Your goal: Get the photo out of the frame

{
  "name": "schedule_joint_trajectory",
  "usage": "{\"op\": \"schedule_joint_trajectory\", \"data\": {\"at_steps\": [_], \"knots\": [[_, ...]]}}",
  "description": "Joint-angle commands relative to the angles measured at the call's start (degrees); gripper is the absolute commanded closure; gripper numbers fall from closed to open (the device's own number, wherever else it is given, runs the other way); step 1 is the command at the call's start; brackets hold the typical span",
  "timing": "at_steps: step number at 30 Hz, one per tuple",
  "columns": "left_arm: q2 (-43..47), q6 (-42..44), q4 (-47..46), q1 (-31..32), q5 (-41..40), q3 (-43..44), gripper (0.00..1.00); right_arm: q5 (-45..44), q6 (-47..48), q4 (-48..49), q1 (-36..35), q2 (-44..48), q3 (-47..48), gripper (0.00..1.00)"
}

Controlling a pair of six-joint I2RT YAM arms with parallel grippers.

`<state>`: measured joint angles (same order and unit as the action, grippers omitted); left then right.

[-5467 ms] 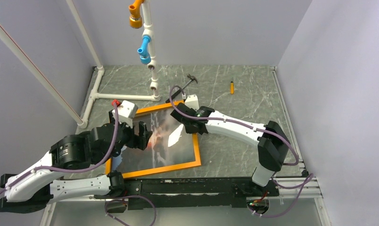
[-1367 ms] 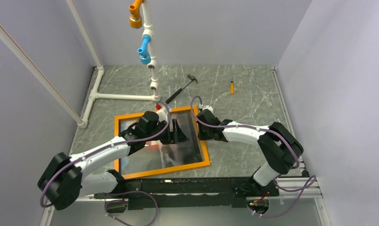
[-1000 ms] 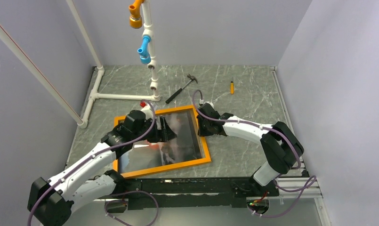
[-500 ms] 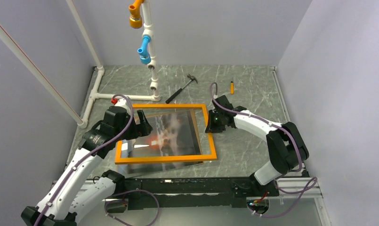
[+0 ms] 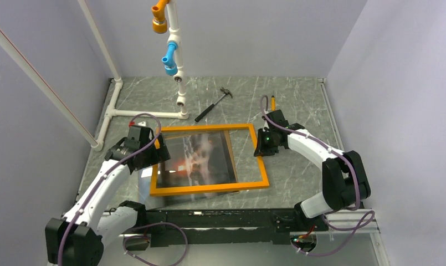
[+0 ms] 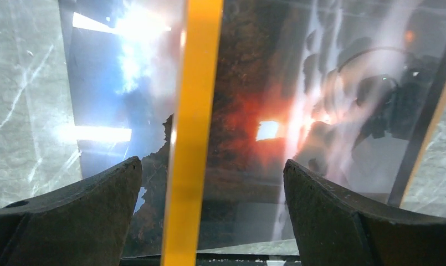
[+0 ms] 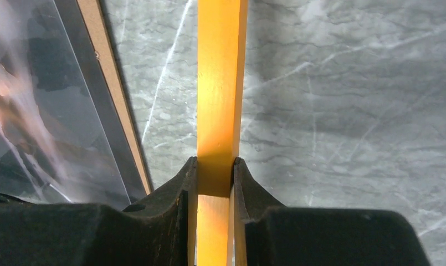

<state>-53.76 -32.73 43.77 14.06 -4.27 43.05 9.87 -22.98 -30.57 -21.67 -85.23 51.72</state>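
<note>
The orange frame [image 5: 209, 189] sits shifted right of the dark photo [image 5: 198, 160], which lies flat on the marble table. The frame's left bar [image 6: 193, 122] crosses the photo's [image 6: 265, 83] left part, and the right bar [image 7: 220, 83] stands clear of the print's brown-backed edge [image 7: 107, 83]. My right gripper [image 5: 261, 145] [image 7: 215, 163] is shut on that right bar. The left gripper [image 5: 157, 151] [image 6: 212, 163] hangs open over the left bar and the photo, its fingers [image 6: 71, 210] wide apart and holding nothing.
A hammer [image 5: 213, 104] and a small orange screwdriver [image 5: 273, 103] lie at the back of the table. A white pipe structure [image 5: 145, 113] with blue and orange fittings [image 5: 169, 55] stands at the back left. A black rail [image 5: 220, 219] runs along the near edge.
The right gripper has drawn the frame rightward, partly off the photo. The left gripper has come down, open, over the frame's left bar. The photo stayed on the table.
</note>
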Motion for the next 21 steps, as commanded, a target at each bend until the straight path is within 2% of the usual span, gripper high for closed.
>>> {"op": "schedule_joint_trajectory", "data": {"at_steps": [1,8,10,13,15,17,19,20,21], "knots": [[-2.75,-0.99,-6.65,-1.7,3.74,-2.19,0.01,6.41,2.02,-0.27,2.34,3.89,-0.94,1.0],[-4.55,-4.64,-19.65,-2.01,15.75,-9.05,0.01,7.5,4.39,-1.03,4.45,5.27,-2.1,1.0],[-6.37,-4.85,-21.98,-1.94,17.98,-10.11,0.06,7.88,4.64,-0.9,4.93,5.86,-2.39,1.0],[-9.4,-4.52,-24.94,-1.85,21.87,-11.32,0.21,8.29,4.98,-0.83,5.47,6.76,-2.65,1.0],[-9.94,-4.53,-27.48,-1.8,24.39,-12.29,0.37,8.28,5.2,-0.87,5.81,6.93,-2.81,1.0],[-9.36,-5.51,-29.82,-1.17,26.03,-13.3,0.58,7.42,5.31,-1.25,6.05,7.09,-2.79,1.0],[-8.1,-6.88,-31.55,0.49,26.4,-13.95,0.73,5.3,5.08,-2.1,6.05,7.71,-2.2,1.0],[-7.59,-7.55,-32.4,1.86,26.35,-14.1,0.78,3.75,4.84,-2.76,6.04,8.1,-1.8,0.87],[-7.25,-8.76,-33.06,3.28,26.15,-14.2,0.82,1.91,4.51,-3.42,6.04,8.66,-1.27,0.71]]}}
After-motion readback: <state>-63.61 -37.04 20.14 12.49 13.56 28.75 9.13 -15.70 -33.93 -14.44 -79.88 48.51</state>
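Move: The left hand is open about 7 cm above the frame's left bar, which lies nearly straight below, about 1 cm to its left. The photo panel's middle is some 13 cm to its right, about 9 cm below. The right hand already grips the frame's right bar; from it the left bar lies about 40 cm left and 3 cm back, and the orange-handled tool some 20 cm ahead, 5 cm right. Left hand sinks about 7 cm, then also goes right, pinching the left bar; right hand pulls right 5 cm. ##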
